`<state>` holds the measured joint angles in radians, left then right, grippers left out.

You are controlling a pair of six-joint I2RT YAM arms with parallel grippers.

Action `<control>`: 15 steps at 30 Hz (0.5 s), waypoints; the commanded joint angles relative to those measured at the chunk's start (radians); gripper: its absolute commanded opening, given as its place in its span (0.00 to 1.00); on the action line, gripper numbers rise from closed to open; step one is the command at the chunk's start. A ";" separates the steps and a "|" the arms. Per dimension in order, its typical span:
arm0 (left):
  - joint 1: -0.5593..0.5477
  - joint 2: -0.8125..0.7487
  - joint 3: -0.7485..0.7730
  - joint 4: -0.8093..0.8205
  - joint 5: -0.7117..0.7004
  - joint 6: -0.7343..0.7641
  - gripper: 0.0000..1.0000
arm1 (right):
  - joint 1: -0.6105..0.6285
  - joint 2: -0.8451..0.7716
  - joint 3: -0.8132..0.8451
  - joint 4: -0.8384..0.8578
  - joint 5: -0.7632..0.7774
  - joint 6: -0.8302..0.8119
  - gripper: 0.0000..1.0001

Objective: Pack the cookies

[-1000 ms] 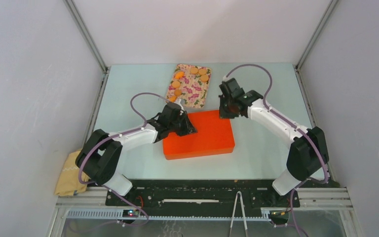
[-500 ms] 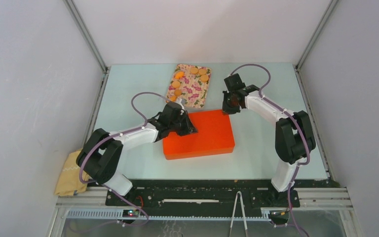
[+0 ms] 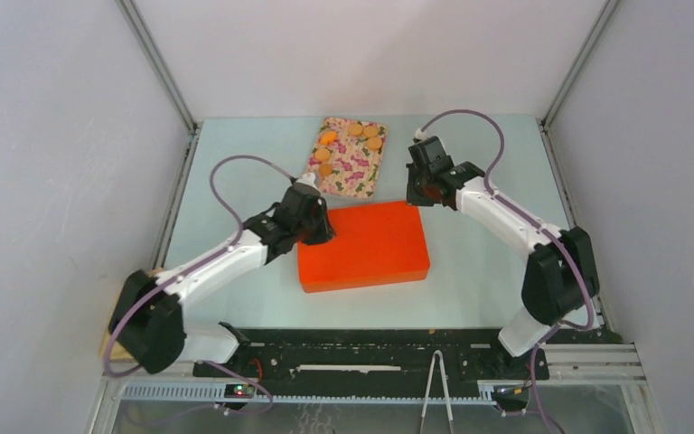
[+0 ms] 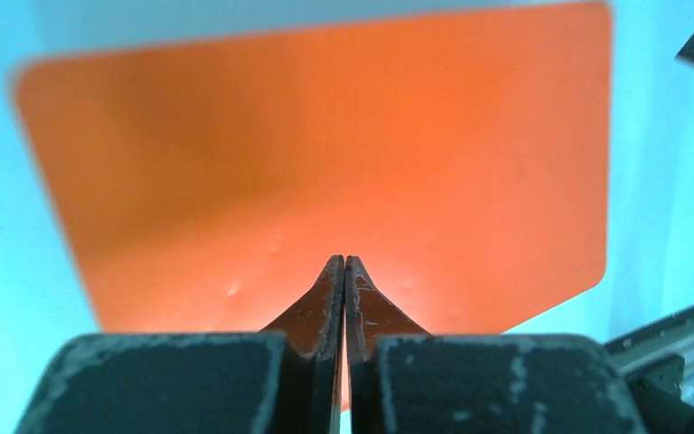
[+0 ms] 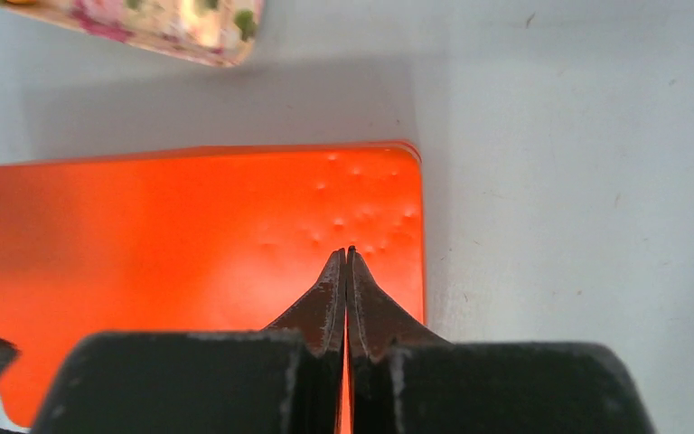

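Several orange-tan cookies lie on a floral tray at the back of the table. An orange lidded box sits closed in the middle, also in the left wrist view and the right wrist view. My left gripper is shut and empty at the box's far left corner. My right gripper is shut and empty just above the box's far right corner. No black cookies show.
A tan cloth lies off the table's left front edge. Metal tongs rest on the front rail. The tray's corner shows in the right wrist view. Grey walls enclose the table.
The left arm has stretched out and its gripper has shifted left and back, off the box's top to its far left corner. The right gripper stays near the box's far right corner.
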<state>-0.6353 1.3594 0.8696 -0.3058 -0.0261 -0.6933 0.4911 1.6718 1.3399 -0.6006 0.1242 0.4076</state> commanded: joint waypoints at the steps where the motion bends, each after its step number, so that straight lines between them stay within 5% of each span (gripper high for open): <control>1: -0.002 -0.163 0.122 -0.098 -0.232 0.093 0.05 | 0.041 -0.122 0.013 -0.006 0.131 -0.032 0.02; 8: -0.003 -0.306 0.090 -0.117 -0.429 0.098 0.23 | 0.041 -0.190 -0.036 -0.023 0.216 -0.033 0.03; 15: -0.002 -0.330 0.080 -0.136 -0.462 0.099 0.24 | 0.019 -0.198 -0.062 -0.024 0.214 -0.022 0.02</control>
<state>-0.6353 1.0439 0.9482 -0.4225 -0.4198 -0.6167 0.5194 1.4990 1.2804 -0.6212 0.2993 0.3920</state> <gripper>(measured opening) 0.243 0.022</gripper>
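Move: The lidded orange box lies just under both hands, already clear of their fingertips: its middle is about 7 cm to the left hand's right, level with it fore and aft and 6 cm lower. From the right hand, near the box's far right corner, that middle is some 10 cm left, 8 cm back and 8 cm down. The flowered tray is 22 cm ahead of the left hand and 3 cm right, 9 cm lower; from the right hand, 14 cm ahead and 14 cm left. The left hand keeps pulling up and away from the lid, climbing about 12 cm while swinging some 7 cm left towards the box's left edge, its fingers tipping up some 20 degrees, turning counter-clockwise and opening from nearly shut to about a quarter. The right hand, still shut and clear of the lid, lifts about 6 cm with a slight upward tip, then sinks a little as it slides roughly 3 cm right and a touch back, off towards the box's right edge. ##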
